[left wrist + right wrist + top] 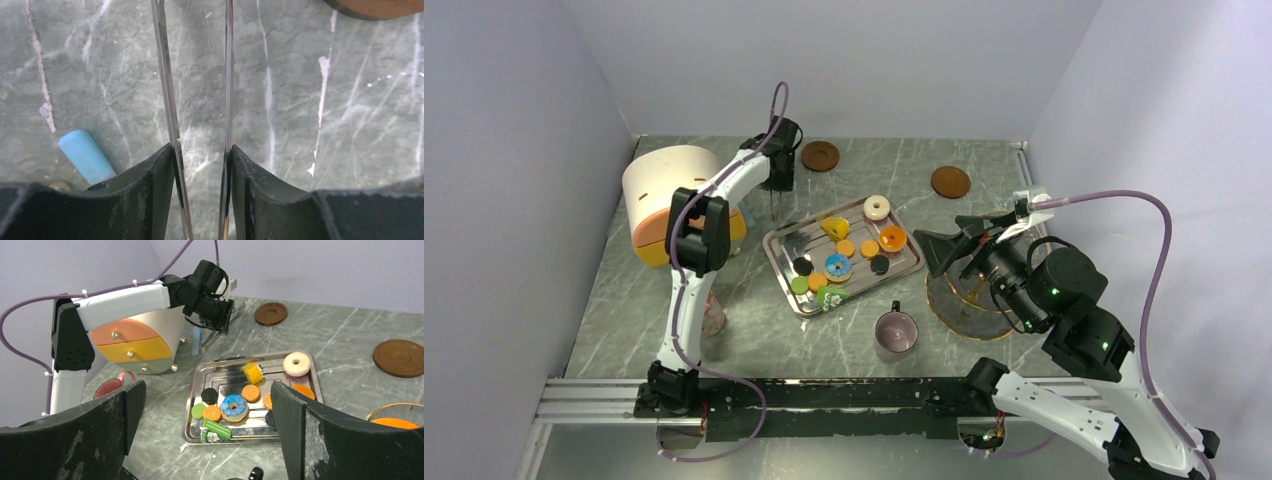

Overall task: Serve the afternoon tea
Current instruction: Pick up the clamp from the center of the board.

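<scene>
The treats lie on a steel tray (779, 245): a cream ring (876, 207), a blue donut (837, 265), orange biscuits (869, 248), black ones (802, 266) and a green one (799, 285). The metallic mug (895, 333) stands on the table in front of the tray. My left gripper (776, 188) hovers behind the tray's left corner, shut on thin metal tongs (167, 90) that point down at bare table. My right gripper (954, 250) hangs open to the right of the tray, with nothing between its fingers (295, 415); through it I see the tray (196, 390) and the blue donut (234, 407).
A white cabinet with orange and yellow drawers (669, 205) stands at the back left. Two brown coasters (820, 156) (950, 181) lie at the back. A gold-rimmed glass plate (964, 305) sits under my right arm. A mug with a red inside (712, 318) is beside the left arm. A light blue stick (87, 156) lies near the tongs.
</scene>
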`<state>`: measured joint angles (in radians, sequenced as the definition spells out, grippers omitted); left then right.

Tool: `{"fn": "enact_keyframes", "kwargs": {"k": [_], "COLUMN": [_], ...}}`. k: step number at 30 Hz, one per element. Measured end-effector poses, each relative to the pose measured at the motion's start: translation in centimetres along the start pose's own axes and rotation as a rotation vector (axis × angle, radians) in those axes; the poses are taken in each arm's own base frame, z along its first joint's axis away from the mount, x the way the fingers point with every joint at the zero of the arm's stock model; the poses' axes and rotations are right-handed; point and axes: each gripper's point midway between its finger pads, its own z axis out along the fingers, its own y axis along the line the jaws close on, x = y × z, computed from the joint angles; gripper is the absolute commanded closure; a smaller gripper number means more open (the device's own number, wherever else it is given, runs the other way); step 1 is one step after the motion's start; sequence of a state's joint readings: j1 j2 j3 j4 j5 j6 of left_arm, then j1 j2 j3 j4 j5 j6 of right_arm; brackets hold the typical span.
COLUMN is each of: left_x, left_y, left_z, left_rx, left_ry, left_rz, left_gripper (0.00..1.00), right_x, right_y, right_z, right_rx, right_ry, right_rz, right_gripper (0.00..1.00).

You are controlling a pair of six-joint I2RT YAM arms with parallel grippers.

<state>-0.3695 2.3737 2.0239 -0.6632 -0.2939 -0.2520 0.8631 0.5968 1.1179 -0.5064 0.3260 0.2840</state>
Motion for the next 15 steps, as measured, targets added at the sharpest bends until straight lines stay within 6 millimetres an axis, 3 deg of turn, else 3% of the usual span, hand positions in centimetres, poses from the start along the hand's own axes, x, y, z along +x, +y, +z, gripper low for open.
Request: {"fn": "enact_keyframes", "kwargs": {"k": [8, 15], "left_x": [-2.6, -4.2], "left_y": [-0.4, -0.7], "left_z": [-5.2, -12.2], "left_rx": [0.093, 0.219], "left_ry": [-0.046, -0.112], "left_rz": [0.007, 0.027], "left_gripper": [0.53, 0.54], "right_x": [0.0, 0.0], "right_y": [0.1, 0.3], "right_z": [0.0, -0.1], "right_rx": [-0.004, -0.012], "right_ry": [0.000, 0.002], "right_rz": [0.006, 0.016], "right_gripper": [0.00, 0.00]}}
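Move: The left hand already holds the clamp, its grip a few centimetres above the worktop. The tray it may serve next is centred about 17 cm back and 17 cm to its right, a little below. The yellow cake on it is about 11 cm back and 16 cm right, the brown coaster 8 cm ahead and 11 cm right, the blue strip 7 cm back and 8 cm left. From the idle right hand the tray is about 18 cm ahead, 12 cm left and 37 cm down. Keeping its grip on the clamp with the opening unchanged, the left hand lifts almost straight up off the worktop beside the blue strip, about 12 cm and gathering speed, easing back some 4 cm and slightly to the right towards the end. As it climbs, the wrist turns roughly 10 degrees clockwise while its left side dips by about as much, and the fingers tip up a little. ##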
